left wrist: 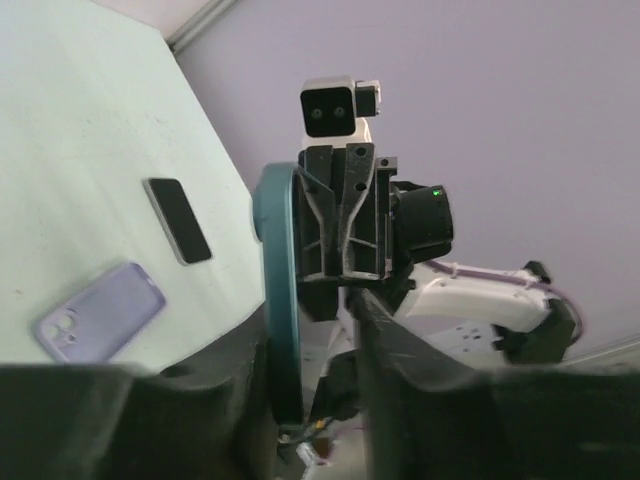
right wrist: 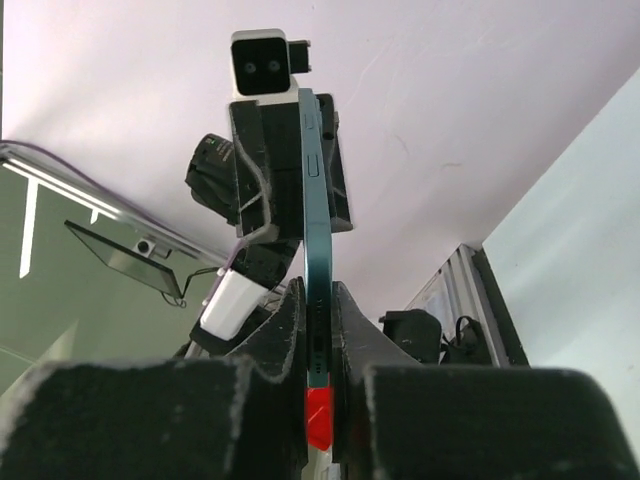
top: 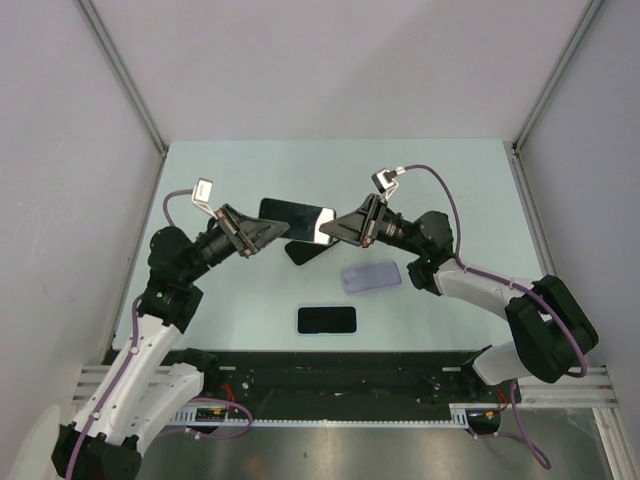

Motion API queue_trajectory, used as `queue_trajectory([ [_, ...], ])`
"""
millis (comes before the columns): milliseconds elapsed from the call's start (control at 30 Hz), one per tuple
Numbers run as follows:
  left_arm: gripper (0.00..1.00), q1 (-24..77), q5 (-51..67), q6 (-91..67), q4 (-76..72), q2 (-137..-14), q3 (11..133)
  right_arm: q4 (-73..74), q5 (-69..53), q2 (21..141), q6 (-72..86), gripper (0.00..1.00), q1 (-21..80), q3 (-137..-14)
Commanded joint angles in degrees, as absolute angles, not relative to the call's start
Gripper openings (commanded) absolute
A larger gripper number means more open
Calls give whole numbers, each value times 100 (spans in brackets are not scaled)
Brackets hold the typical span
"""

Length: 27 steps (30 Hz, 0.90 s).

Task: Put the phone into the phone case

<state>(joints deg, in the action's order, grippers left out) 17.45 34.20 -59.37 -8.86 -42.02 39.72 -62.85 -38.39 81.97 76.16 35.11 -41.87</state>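
Note:
The phone [top: 297,217], teal-edged with a dark screen, is held in the air between both arms above the table's middle. My right gripper [top: 335,228] is shut on its right end; in the right wrist view both fingers press the phone's [right wrist: 315,200] thin edge at the gripper [right wrist: 318,330]. My left gripper [top: 268,232] is at the phone's left end. In the left wrist view the phone [left wrist: 280,290] lies against one finger, with a gap to the other, so this gripper [left wrist: 315,340] stands open. The lilac phone case [top: 372,276] lies flat on the table below, also visible as the case [left wrist: 100,312].
A second black phone [top: 327,320] lies screen-up near the table's front edge, in front of the case; the black phone [left wrist: 178,220] in the left wrist view is another one. Grey walls enclose the pale green table [top: 230,170] on three sides.

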Motion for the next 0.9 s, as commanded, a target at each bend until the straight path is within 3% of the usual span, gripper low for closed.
queue_trajectory([
  [0, 57, 1811, 3604, -5819, -1354, -4034, 3903, -6162, -4008, 8148, 7524, 2, 3498, -4447],
  [67, 75, 1811, 3595, -5748, -1345, -4052, 3832, -5411, -3947, 7973, 7200, 2, 3393, -4465],
  [100, 89, 1811, 3612, -5748, -1336, -4113, 3797, -5049, -3894, 7911, 7068, 2, 3340, -4482],
  [167, 98, 1811, 3700, -5695, -1327, -4218, 3701, -4425, -3841, 7762, 6778, 1, 3235, -4500],
  [533, 100, 1819, 3753, -5134, -722, -5132, 3261, -1330, -3963, 6944, 5222, 1, 1725, -4500],
  [867, 100, 2161, 3604, -4860, -439, -6713, 3208, 1140, -4561, 6776, 3491, 1, 336, -4500],
])
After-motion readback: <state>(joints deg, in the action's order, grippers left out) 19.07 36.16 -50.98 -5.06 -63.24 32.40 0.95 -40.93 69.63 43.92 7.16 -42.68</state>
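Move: Below and to the right of the right hand, which already grips the held phone, lies the purple phone case: about 9 cm right, 5 cm ahead, 28 cm down. The black two-lens phone lies some 15 cm left of the case and 8 cm farther out; the phone near the table's front edge is about 11 cm left of the case and 12 cm nearer the base. From the left hand, the case is roughly 22 cm right, 7 cm ahead, 30 cm down. Opening wide, the left hand lets the phone go to the right hand, then sinks about 18 cm with its fingers tipping down. The right hand keeps its pinch and carries the phone right some 16 cm, down nearly as far and forward about half that, tipping its fingers down and turning clockwise, towards the purple case. ##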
